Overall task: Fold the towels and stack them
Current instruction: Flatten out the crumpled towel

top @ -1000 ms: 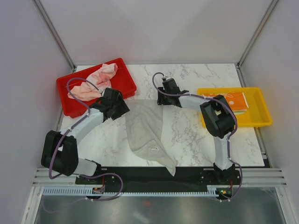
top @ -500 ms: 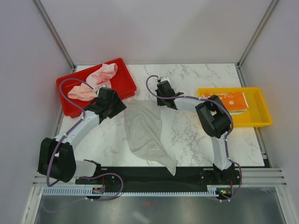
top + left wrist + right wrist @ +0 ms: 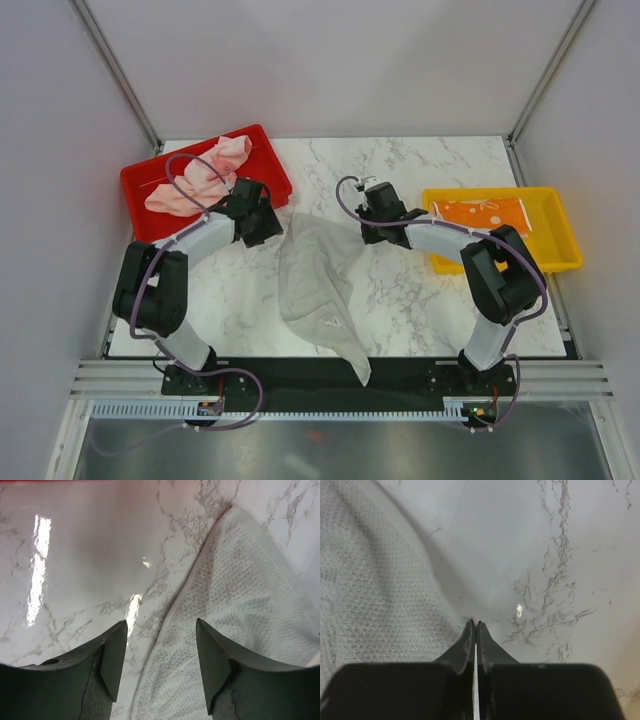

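A grey-white towel (image 3: pixel 315 285) lies rumpled in the middle of the marble table, its lower tip hanging over the front edge. My left gripper (image 3: pixel 270 228) hangs open over that towel's upper left edge (image 3: pixel 240 605), one finger over bare marble and one over cloth (image 3: pixel 160 630). My right gripper (image 3: pixel 363 233) is shut at the towel's upper right edge. In the right wrist view the cloth (image 3: pixel 375 580) runs straight into the closed tips (image 3: pixel 475 623). Pink towels (image 3: pixel 200 178) lie crumpled in the red tray. An orange towel with pale print (image 3: pixel 485 215) lies folded in the yellow tray.
The red tray (image 3: pixel 262 165) stands at the back left, close behind my left gripper. The yellow tray (image 3: pixel 555 250) stands at the right, just beyond my right arm's elbow. White walls close in the table at the back and both sides.
My right gripper shut and moved right, and the towel's upper edge shifted right with it. My left arm sank a little, keeping its open gripper at the towel's upper left edge.
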Robot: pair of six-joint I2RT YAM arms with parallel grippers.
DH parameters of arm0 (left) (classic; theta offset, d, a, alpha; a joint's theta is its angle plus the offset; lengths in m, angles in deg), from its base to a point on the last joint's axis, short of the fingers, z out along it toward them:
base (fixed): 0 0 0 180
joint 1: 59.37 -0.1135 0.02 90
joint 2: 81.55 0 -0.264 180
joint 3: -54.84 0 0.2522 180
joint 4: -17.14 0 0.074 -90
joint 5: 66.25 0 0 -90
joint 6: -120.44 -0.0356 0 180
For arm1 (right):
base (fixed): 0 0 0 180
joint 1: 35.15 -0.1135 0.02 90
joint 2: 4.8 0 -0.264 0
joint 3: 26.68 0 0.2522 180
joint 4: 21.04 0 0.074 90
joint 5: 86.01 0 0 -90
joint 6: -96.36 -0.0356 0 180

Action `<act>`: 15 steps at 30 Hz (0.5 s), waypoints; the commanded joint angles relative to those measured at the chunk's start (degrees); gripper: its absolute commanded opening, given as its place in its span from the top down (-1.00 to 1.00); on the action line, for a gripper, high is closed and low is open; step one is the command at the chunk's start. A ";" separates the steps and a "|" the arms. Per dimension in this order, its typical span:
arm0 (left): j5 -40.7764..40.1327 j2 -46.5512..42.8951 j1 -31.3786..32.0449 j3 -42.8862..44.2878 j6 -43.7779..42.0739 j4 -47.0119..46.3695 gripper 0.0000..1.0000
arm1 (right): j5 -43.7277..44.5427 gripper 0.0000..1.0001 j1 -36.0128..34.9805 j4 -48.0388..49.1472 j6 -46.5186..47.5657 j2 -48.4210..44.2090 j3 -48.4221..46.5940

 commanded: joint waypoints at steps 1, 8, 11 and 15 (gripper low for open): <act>0.92 3.61 1.39 5.84 -6.58 -4.07 -0.28 | -3.13 1.00 0.20 -0.97 3.68 -3.88 1.52; 0.13 11.35 5.00 15.85 -12.11 -4.34 -0.26 | -0.50 1.00 3.71 -4.23 5.97 -6.87 5.56; -2.33 15.38 7.20 20.33 -14.75 -3.82 -0.26 | 1.61 1.00 4.16 -4.14 6.58 -7.04 6.01; -2.51 21.54 7.73 26.06 -16.07 -1.62 -0.24 | 0.39 1.00 4.33 -3.96 6.50 -6.96 5.57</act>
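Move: The grey towel's far-left corner lies about 8 cm ahead of the open left hand, 6 cm to its right and 4 cm below; the red bin's middle is some 18 cm left and 13 cm ahead of that hand. The shut right hand holds the towel near its far-right corner; the yellow bin's middle is about 36 cm to its right, 2 cm ahead, and the towel's far-left corner 20 cm left, 7 cm ahead. Left reaches, open, about 11 cm forward-right towards the far-left corner; right keeps its pinch, dragging 6 cm right. ##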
